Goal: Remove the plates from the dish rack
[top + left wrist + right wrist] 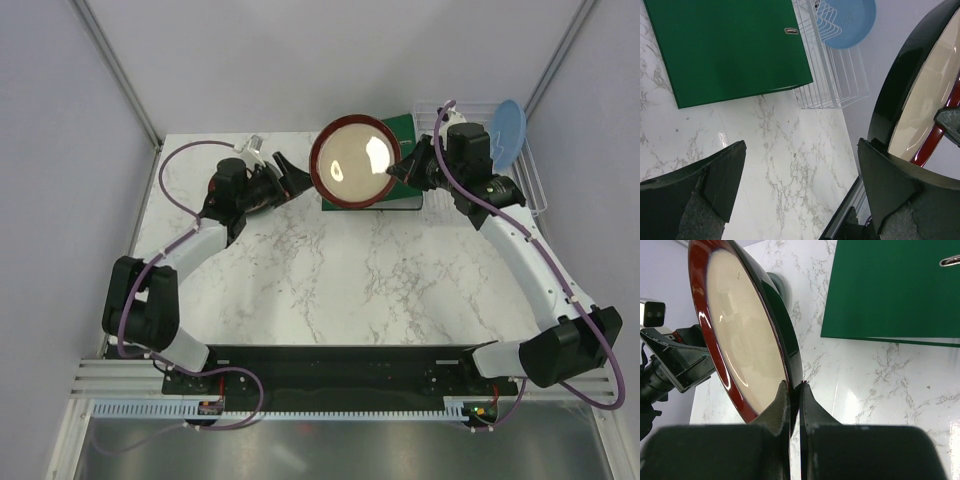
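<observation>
A beige plate with a dark red-brown rim (355, 162) hangs tilted above the table, in front of the green binder. My right gripper (393, 170) is shut on its right rim; the right wrist view shows both fingers pinching the edge (794, 387) of the plate (740, 340). My left gripper (293, 175) is open and empty, just left of the plate's left edge. In the left wrist view its gripper (801, 150) holds nothing and the plate (920, 115) stands beside the right finger. A light blue plate (507, 130) stands in the white wire dish rack (535, 185) at the back right.
A flat green ring binder (405, 128) lies at the back, next to the rack. A grey rounded edge (779, 287) shows behind the held plate in the right wrist view. The marble table (340, 280) runs toward the arm bases.
</observation>
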`<control>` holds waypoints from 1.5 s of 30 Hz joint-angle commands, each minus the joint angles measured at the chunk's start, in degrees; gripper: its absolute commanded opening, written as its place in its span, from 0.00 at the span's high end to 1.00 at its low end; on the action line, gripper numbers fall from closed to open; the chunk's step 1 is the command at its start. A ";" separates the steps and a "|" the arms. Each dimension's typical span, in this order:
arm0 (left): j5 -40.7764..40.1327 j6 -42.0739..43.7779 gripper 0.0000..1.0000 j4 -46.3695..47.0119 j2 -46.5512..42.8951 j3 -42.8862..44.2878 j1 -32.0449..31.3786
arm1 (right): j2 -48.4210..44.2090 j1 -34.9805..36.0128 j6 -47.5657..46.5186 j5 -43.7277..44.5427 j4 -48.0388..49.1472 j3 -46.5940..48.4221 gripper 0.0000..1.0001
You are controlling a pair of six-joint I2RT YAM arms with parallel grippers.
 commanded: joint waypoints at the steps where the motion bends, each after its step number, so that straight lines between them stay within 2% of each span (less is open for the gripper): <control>1: -3.02 -0.47 0.00 2.36 -4.72 2.18 -0.94 | -3.75 0.83 0.90 2.36 9.01 0.72 1.00; 6: -7.69 5.49 0.00 -5.35 -9.20 2.44 -0.94 | -3.67 0.74 -1.04 5.29 7.08 2.56 1.00; 10: -8.32 6.74 0.00 -6.78 -10.35 3.41 -0.94 | -2.87 0.83 -0.52 4.50 7.34 2.66 1.00; 15: -5.07 4.46 0.00 -5.03 -7.28 4.37 -1.02 | -2.70 1.09 1.32 1.78 9.54 0.73 1.00; 20: -1.91 -0.01 0.00 1.82 -2.98 3.93 -1.11 | -2.08 2.23 1.94 1.16 9.97 0.72 1.00; 29: -0.32 -0.29 0.03 3.58 2.48 9.12 -2.87 | -0.15 3.82 4.05 -1.83 11.82 -0.15 1.00; 30: -0.06 -0.29 0.06 3.67 2.65 9.38 -2.87 | -0.15 3.90 4.23 -2.00 12.17 -0.33 1.00; 31: 0.03 -0.03 0.30 3.67 2.66 9.38 -2.87 | -0.15 3.90 4.32 -2.18 12.26 -0.59 1.00; 33: -0.31 0.06 0.58 3.06 2.39 9.21 -2.87 | -0.59 3.91 4.41 -2.09 12.53 -0.95 1.00; 34: -0.67 0.59 0.85 2.28 1.96 9.21 -2.87 | -0.68 3.99 4.32 -1.57 12.53 -1.12 1.00; 35: -1.19 0.85 0.97 1.14 1.69 9.12 -2.87 | -0.94 3.91 4.32 -1.48 12.44 -1.12 1.00; 37: -1.37 1.64 0.98 0.43 1.17 8.60 -2.87 | -0.94 3.99 4.49 -1.39 12.53 -1.21 1.00; 39: -2.60 2.52 0.98 -2.28 0.81 8.59 -2.87 | -0.77 3.99 4.49 -2.09 12.61 -1.21 0.79; 40: -3.04 3.31 0.98 -2.65 0.29 8.33 -2.87 | -0.68 3.91 4.49 -2.09 12.61 -1.30 0.84; 41: -3.22 3.66 0.98 -2.74 -0.07 7.90 -2.78 | -0.76 3.99 4.23 -1.92 12.61 -1.47 0.85; 42: -3.13 4.01 0.98 -2.83 -0.24 7.37 -2.78 | -0.76 3.99 4.14 -1.66 12.61 -1.56 0.75; 43: -3.04 4.71 0.98 -3.27 -0.59 7.10 -2.78 | -1.03 3.99 4.05 -1.48 12.53 -1.83 0.60; 44: -3.91 5.24 0.98 -3.97 -1.38 7.01 -2.78 | -1.11 3.99 3.88 -1.13 12.27 -1.91 0.37; 45: -4.44 5.77 0.98 -4.93 -1.91 7.01 -2.78 | -1.29 3.91 3.44 -0.26 12.09 -1.92 0.35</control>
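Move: The brown-rimmed plate hangs in the air with its middle some 13 cm to the left hand's right, 3 cm ahead and 7 cm above. The green box on the table lies about 21 cm right, 10 cm ahead and 21 cm below that hand; the plate stack is about 19 cm left, 3 cm ahead and as far below. From the right hand, pinching the plate's right rim, the open left gripper is roughly 23 cm left, 2 cm back and 8 cm below. The left fingers, wide open at first, shut on the left part of the brown-rimmed plate and pinch it. To get there the left hand bobs up about 6 cm and sinks most of the way back, then eases right and a little forward and climbs again, ending about 5 cm higher. The right hand sinks some 3 cm, drifting slightly left, then starts to open, loosening its pinch on the right rim. ##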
